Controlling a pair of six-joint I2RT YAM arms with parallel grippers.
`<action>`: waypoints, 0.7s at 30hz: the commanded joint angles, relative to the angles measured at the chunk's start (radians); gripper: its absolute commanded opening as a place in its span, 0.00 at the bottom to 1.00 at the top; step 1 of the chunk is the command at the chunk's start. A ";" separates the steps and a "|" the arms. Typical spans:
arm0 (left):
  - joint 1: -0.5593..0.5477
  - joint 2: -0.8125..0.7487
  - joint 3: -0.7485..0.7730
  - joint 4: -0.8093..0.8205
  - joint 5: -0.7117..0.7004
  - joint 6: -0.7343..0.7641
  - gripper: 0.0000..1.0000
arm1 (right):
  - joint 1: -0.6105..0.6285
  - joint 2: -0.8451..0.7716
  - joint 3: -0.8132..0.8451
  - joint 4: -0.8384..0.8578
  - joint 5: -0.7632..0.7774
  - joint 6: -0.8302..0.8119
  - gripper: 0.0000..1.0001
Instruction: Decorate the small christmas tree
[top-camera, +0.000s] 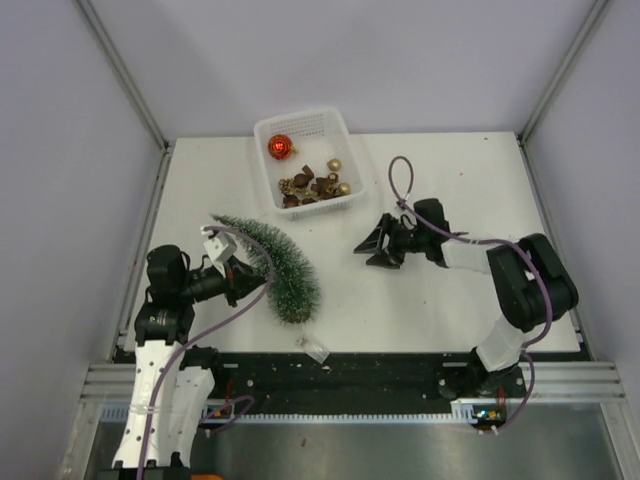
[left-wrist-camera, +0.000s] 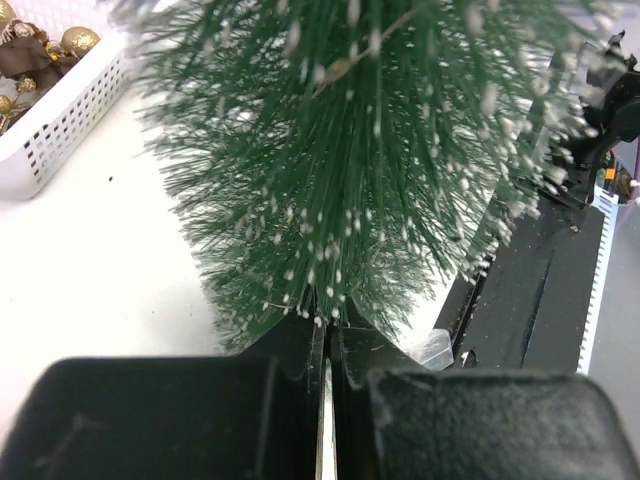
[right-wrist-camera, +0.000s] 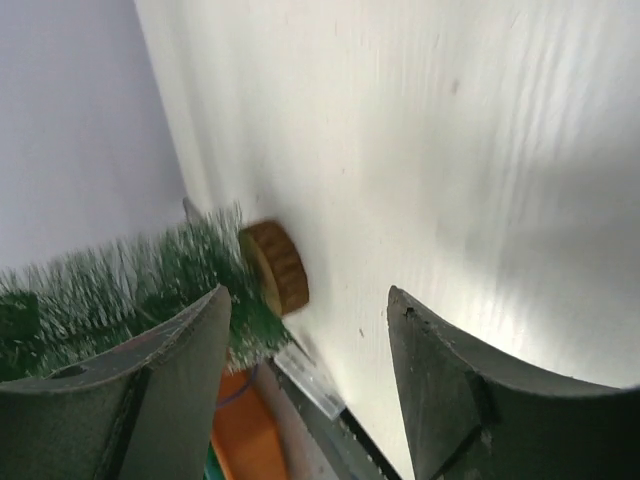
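The small christmas tree (top-camera: 281, 262) stands on the white table, its tip up and its wide end down. My left gripper (top-camera: 254, 281) comes at it from the left. In the left wrist view the jaws of the left gripper (left-wrist-camera: 328, 318) are pressed together with the green frosted bristles (left-wrist-camera: 340, 150) caught at their tips. My right gripper (top-camera: 373, 245) stands open over bare table to the tree's right, with nothing between its fingers. Between the spread fingers of the right gripper (right-wrist-camera: 307, 295), the right wrist view shows the tree's brown wooden base (right-wrist-camera: 276, 266), some way off.
A white basket (top-camera: 333, 122) at the back holds a red bauble (top-camera: 280, 147), gold baubles (top-camera: 334, 165) and brown ornaments. A small clear plastic piece (top-camera: 316, 347) lies by the table's near edge, below the tree. Grey walls stand on both sides.
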 joint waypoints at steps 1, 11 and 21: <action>0.003 0.013 0.020 0.025 0.012 0.022 0.00 | -0.063 -0.104 0.235 -0.239 0.235 -0.196 0.63; 0.007 -0.003 -0.028 0.064 0.017 -0.007 0.00 | -0.063 0.188 0.740 -0.463 0.636 -0.316 0.65; 0.007 -0.101 -0.046 0.099 0.016 -0.100 0.00 | -0.001 0.410 1.052 -0.634 0.743 -0.437 0.62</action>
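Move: From the right hand, the brown-and-gold ornaments in the white basket lie about 24 cm ahead, 11 cm to its left and 5 cm lower. The basket's far gold ball is some 31 cm ahead and 6 cm left, the red ball about 36 cm ahead and 23 cm left. The christmas tree stands roughly 14 cm back and 17 cm left. From the left hand, the brown-and-gold ornaments are about 35 cm ahead, 20 cm right and 19 cm below. Forward in a fast arc goes the right hand, empty and open, away from the tree to just outside the basket's right rim: about 25 cm out, drifting slightly right, first climbing some 12 cm, then sinking over the last part. Its left-pointing fingers tip more steeply down and swing clockwise. The left hand all but stays put, still shut in the tree's branches. ##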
